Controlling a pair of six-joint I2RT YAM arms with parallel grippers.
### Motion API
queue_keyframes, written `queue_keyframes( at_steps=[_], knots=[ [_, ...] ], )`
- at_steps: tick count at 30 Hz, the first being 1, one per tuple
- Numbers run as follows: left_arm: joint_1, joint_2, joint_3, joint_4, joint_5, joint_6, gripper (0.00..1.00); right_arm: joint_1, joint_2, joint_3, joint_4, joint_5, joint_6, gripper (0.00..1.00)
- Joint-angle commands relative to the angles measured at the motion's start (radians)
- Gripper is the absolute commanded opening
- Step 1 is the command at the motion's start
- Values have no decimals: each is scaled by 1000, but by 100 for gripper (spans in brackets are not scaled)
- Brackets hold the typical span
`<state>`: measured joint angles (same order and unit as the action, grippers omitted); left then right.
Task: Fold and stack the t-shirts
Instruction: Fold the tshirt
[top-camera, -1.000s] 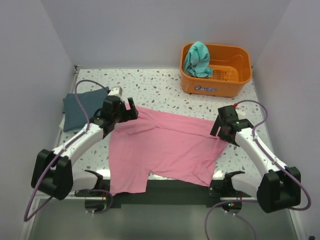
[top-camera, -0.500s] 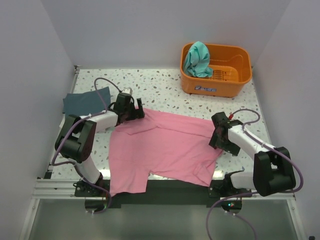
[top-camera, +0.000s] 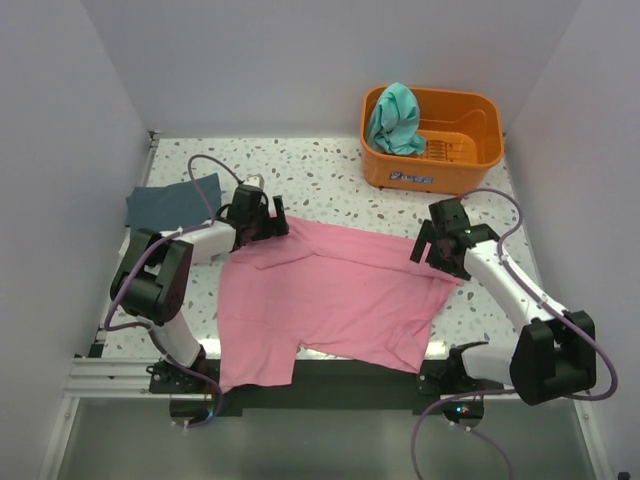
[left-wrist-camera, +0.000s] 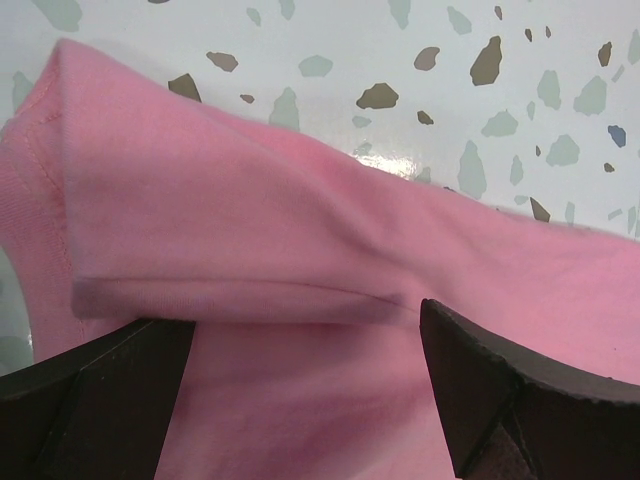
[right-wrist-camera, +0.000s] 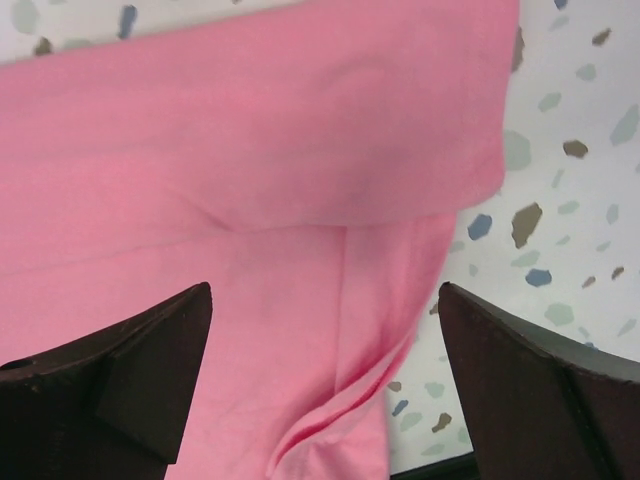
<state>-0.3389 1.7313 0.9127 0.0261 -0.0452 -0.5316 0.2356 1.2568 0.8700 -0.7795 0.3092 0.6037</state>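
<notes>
The pink t-shirt (top-camera: 330, 295) lies spread over the middle of the table, its near hem hanging over the front edge. My left gripper (top-camera: 272, 224) is open low over its far left sleeve; the left wrist view shows the folded sleeve edge (left-wrist-camera: 250, 300) just ahead of the gripper (left-wrist-camera: 305, 390). My right gripper (top-camera: 430, 256) is open above the shirt's right sleeve (right-wrist-camera: 400, 330), with pink cloth under the gripper (right-wrist-camera: 325, 375) and nothing pinched. A dark slate t-shirt (top-camera: 172, 205) lies folded at far left. The teal t-shirt (top-camera: 395, 118) is draped in the basket.
An orange plastic basket (top-camera: 470, 150) stands at the back right. White walls close the table on three sides. Speckled tabletop (top-camera: 300, 175) shows between the pink shirt and the back wall. Purple cables loop over both arms.
Both arms have changed pose, the left one lowering its gripper toward the table. The left gripper stayed at the far left sleeve; the right gripper shifted slightly toward the back. The shirt lies the same.
</notes>
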Motion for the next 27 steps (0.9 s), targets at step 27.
queue_keyframes(
  at_steps=[27],
  knots=[
    [35, 174, 235, -133, -91, -18, 100, -196, 636, 287, 511, -182, -487, 98]
  ],
)
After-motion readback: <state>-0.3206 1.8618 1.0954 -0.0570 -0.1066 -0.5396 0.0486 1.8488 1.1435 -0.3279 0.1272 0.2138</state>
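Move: The pink t-shirt's folded far band lies about 6 cm ahead of my right hand and 7 cm below it. The band's right corner is some 8 cm to the right and 2 cm back, and the orange bin about 30 cm ahead and 2 cm right. My left hand already rests on the band's left end, about 1 cm ahead and 1 cm down. The dark folded shirt sits roughly 22 cm to its left and 3 cm farther out. With my fingers wide open, I swing my right hand forward and down onto the band near its right end, then slide it some 10 cm farther forward with the cloth under the fingertips, drifting a little right and turning about 15 degrees counter-clockwise. My left hand keeps its fingertips on the band's left end and, once the right is down, pushes forward too, about 4 cm. ##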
